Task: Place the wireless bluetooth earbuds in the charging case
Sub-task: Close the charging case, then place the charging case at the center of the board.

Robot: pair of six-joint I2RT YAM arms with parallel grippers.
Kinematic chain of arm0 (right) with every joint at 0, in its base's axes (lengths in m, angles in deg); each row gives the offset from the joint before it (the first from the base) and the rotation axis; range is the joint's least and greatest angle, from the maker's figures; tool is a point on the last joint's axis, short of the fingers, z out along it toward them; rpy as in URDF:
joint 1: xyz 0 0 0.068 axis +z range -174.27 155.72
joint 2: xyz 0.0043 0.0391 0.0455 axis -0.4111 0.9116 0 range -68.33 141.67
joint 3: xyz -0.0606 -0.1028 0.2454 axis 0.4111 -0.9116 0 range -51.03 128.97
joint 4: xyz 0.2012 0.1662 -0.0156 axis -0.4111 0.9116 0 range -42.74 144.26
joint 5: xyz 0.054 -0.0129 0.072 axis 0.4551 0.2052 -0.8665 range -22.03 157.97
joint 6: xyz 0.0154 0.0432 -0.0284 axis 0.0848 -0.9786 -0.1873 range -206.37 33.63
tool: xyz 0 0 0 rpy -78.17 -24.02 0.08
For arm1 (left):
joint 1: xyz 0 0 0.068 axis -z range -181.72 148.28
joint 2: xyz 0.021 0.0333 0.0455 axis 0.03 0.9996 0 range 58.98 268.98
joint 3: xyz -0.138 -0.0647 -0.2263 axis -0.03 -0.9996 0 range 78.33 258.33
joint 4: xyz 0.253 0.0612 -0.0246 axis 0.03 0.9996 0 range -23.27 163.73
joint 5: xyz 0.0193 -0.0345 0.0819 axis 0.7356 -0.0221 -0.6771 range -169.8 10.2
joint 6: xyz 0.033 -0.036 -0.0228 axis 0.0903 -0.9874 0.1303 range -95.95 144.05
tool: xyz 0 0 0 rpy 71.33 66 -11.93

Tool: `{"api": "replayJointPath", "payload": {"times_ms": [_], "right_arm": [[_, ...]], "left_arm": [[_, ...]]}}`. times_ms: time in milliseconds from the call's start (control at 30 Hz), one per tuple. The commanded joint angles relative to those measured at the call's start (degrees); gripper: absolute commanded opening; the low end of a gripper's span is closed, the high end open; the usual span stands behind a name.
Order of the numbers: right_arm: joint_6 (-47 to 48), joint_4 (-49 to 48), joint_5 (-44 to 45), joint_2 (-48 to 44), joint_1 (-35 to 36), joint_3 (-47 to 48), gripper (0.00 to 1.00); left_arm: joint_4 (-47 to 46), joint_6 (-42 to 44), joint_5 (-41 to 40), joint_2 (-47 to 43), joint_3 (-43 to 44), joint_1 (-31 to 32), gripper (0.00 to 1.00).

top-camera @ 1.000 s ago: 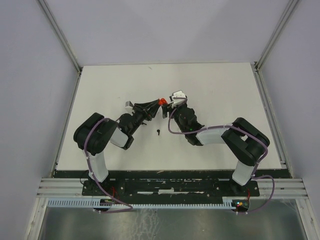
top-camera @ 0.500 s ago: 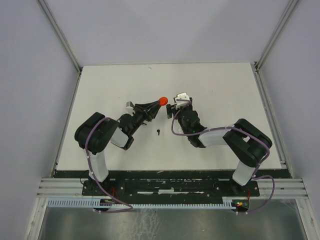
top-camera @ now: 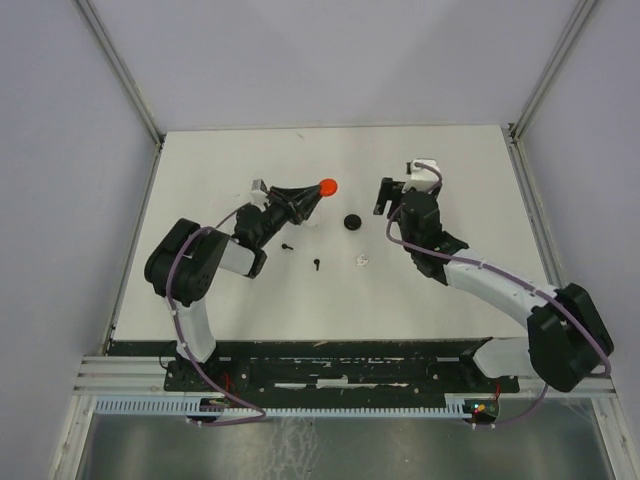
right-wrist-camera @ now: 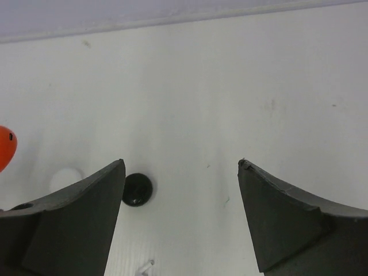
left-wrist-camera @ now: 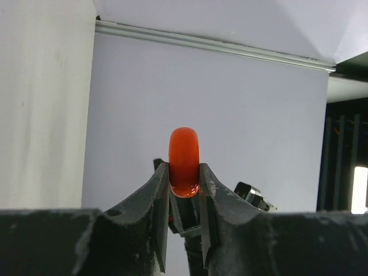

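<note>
My left gripper (top-camera: 318, 192) is shut on a red round case (top-camera: 327, 187), held flat above the table; it also shows between the fingertips in the left wrist view (left-wrist-camera: 184, 162). My right gripper (top-camera: 392, 196) is open and empty, to the right of it (right-wrist-camera: 181, 167). A white earbud (top-camera: 361, 261) lies on the table, just visible in the right wrist view (right-wrist-camera: 145, 267). Two black earbuds (top-camera: 316, 265) (top-camera: 287, 244) lie near the left arm. No red earbud shows.
A black round disc (top-camera: 351, 222) lies between the grippers, next to my right gripper's left finger (right-wrist-camera: 137, 190). A pale white disc (right-wrist-camera: 66, 179) lies left of it. The white table (top-camera: 460, 160) is walled by grey panels.
My right arm has swung away to the right from the left gripper and opened. The black disc and white earbud now show on the table. The left gripper still holds the red case.
</note>
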Motion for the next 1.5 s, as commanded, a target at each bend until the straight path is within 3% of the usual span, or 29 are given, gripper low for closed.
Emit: {"api": "replayJointPath", "payload": {"times_ms": [0, 267, 400, 833, 1167, 1333, 1467], "right_arm": [[-5.2, 11.1, 0.0, -8.5, -2.3, 0.6, 0.87], [-2.8, 18.4, -5.2, -9.5, -2.9, 3.3, 0.87], [-2.6, 24.3, -10.2, -5.4, -3.6, 8.3, 0.87], [-3.5, 28.7, -26.3, 7.5, -4.1, 17.1, 0.85], [-3.2, 32.0, -33.9, 20.5, -2.9, 27.8, 0.84], [-2.3, 35.3, -33.9, 27.9, -0.2, 35.7, 0.84], [-1.7, 37.6, -33.6, 33.4, 1.3, 42.1, 0.84]], "left_arm": [[11.6, 13.1, 7.2, -0.6, 10.0, -1.9, 0.03], [38.9, 32.2, 4.9, 0.4, 23.1, -8.7, 0.03], [42.2, 35.3, 3.2, 3.0, 25.3, -11.7, 0.03], [46.3, 40.6, 3.4, 9.9, 28.4, -15.2, 0.08], [50.8, 44.5, 2.7, 10.8, 29.3, -16.7, 0.32], [54.9, 46.6, 2.3, 10.4, 30.7, -16.9, 0.53], [58.3, 47.8, 2.3, 9.3, 31.1, -17.4, 0.6]]}}
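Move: The left hand still holds the closed red case. The bare spot for it lies about 15 cm ahead, 8 cm left and 16 cm below; the white case is 7 cm ahead, 3 cm left, the black case 6 cm ahead, 7 cm right. From the open right hand, the white case lies roughly 7 cm ahead, 18 cm left and 16 cm down, the black case 6 cm ahead and 8 cm left, the white earbuds 3 cm back and 6 cm left. Forward about 12 cm with a slight rise, then left and some 15 cm down, the left hand carries the red case past the white one to bare table, rolling its left side up about 45 degrees, then opens its fingers. The right hand finishes drawing off right and up, then swings back left and down towards the white case, open, tipping down and turning counter-clockwise. ##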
